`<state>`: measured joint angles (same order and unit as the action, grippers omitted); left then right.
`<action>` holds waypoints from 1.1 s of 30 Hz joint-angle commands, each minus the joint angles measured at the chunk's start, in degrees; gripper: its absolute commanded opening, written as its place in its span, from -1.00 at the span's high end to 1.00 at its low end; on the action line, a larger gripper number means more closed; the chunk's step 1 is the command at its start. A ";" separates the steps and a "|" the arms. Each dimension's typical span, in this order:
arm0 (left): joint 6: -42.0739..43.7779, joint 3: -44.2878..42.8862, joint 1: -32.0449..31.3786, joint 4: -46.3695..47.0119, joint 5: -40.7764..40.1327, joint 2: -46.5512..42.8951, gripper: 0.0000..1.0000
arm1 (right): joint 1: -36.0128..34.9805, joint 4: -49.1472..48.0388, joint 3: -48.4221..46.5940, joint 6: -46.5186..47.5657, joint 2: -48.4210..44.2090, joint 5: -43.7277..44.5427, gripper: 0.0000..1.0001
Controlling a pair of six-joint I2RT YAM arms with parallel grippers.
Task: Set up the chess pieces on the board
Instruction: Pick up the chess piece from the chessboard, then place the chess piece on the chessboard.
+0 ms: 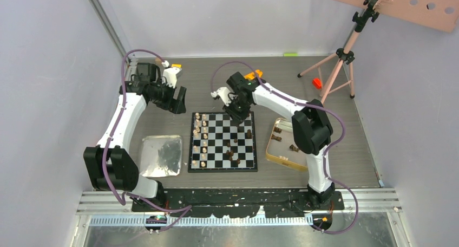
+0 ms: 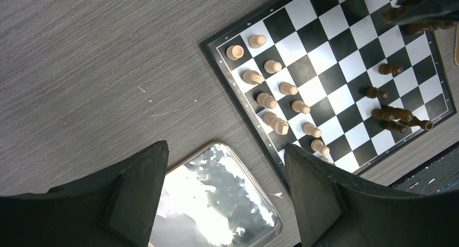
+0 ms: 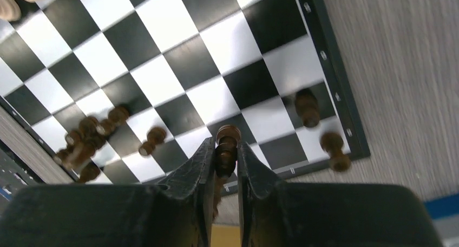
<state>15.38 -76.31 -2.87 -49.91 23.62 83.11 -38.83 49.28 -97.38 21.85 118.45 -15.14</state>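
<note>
The black and white board (image 1: 219, 129) lies mid-table. Several light tan pieces (image 1: 200, 141) stand in its two left columns, and they also show in the left wrist view (image 2: 281, 103). Dark brown pieces (image 1: 233, 149) are scattered on the right half, some lying down (image 2: 395, 114). My right gripper (image 3: 225, 144) hangs over the board's far right part (image 1: 236, 116), shut on a dark brown piece (image 3: 228, 133) held above the squares (image 3: 162, 57). My left gripper (image 2: 225, 147) stands open and empty over the table left of the board (image 1: 178, 101).
A shiny silver tray (image 1: 159, 156) lies left of the board, nearer to me than my left fingers (image 2: 216, 203). A gold-rimmed tin (image 1: 270, 149) right of the board holds a few dark pieces (image 1: 294, 148). A pink tripod (image 1: 341, 63) and a small orange object (image 1: 317, 83) stand at the back right.
</note>
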 commanded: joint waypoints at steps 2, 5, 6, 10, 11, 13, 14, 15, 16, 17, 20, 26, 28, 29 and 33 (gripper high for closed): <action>-0.35 -1.22 0.25 1.47 1.63 -1.69 -0.62 | 2.07 2.16 3.44 2.08 -6.85 2.82 0.99; -0.73 -1.36 0.20 1.61 2.13 -1.30 -0.62 | 2.90 2.74 4.46 2.61 -7.01 3.00 0.98; -0.89 -1.44 0.25 1.64 2.28 -1.21 -0.62 | 3.02 2.70 4.94 2.75 -6.88 3.05 0.98; -1.22 -1.79 0.26 1.58 2.39 -0.80 -0.62 | 3.36 2.57 5.95 3.05 -6.40 3.26 0.97; -1.27 -1.91 0.26 1.53 2.44 -0.76 -0.62 | 3.46 2.51 6.05 3.04 -6.31 3.22 0.97; -1.31 -1.98 0.26 1.57 2.46 -0.70 -0.62 | 3.49 2.53 6.28 3.17 -6.04 3.29 0.96; -1.32 -1.99 0.22 1.57 2.50 -0.65 -0.62 | 3.50 2.55 6.43 3.28 -5.84 3.41 0.95; -1.31 -1.95 0.26 1.57 2.56 -0.66 -0.62 | 3.54 2.57 6.47 3.33 -5.77 3.48 0.95; -1.31 -1.93 0.18 1.55 2.57 -0.59 -0.62 | 3.51 2.58 6.56 3.32 -5.60 3.51 0.94; -1.34 -1.96 0.30 1.57 2.61 -0.64 -0.62 | 3.50 2.58 6.62 3.39 -5.60 3.42 0.93; -1.33 -1.82 0.24 1.52 2.66 -0.51 -0.62 | 3.50 2.55 6.91 3.44 -5.56 3.16 0.91; -1.34 -1.82 0.24 1.50 2.77 -0.57 -0.62 | 3.50 2.26 6.67 3.32 -4.77 2.95 0.86; -1.33 -1.66 0.28 1.57 2.79 -0.63 -0.62 | 3.50 2.30 6.34 3.17 -4.40 2.74 0.86; -1.24 -1.58 0.23 1.57 2.76 -0.66 -0.62 | 3.50 2.31 6.13 3.17 -4.20 2.57 0.86; -1.14 -1.44 0.25 1.57 2.67 -0.69 -0.62 | 3.50 2.51 5.74 3.13 -3.55 2.40 0.84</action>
<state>14.11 -76.36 -2.87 -49.78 25.10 83.11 -35.29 51.90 -90.32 24.53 114.32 -12.10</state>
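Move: The right hand already holds a dark chess piece just above the board; the pale empty square it goes to, on the board's right edge, lies about 5 cm right, 1 cm back and 4 cm below. A tall dark piece stands some 3 cm behind that square. The corner piece is about 6 cm beyond the square, and a pawn lies some 7 cm back and 1 cm left of the hand. From the left hand, the square is roughly 32 cm right, 3 cm back and 16 cm down. Keeping its pinch on the dark chess piece, the right hand sweeps about 5 cm to the right towards the empty edge square, most of it quickly at the start, arching up about 1 cm and then sinking some 2 cm, with a slight drift back. Over the square, between the tall dark piece and the corner piece, it all but stops sideways and eases down slowly, the fingers tipping about 5 degrees nearer to vertical and staying closed on the chess piece. ##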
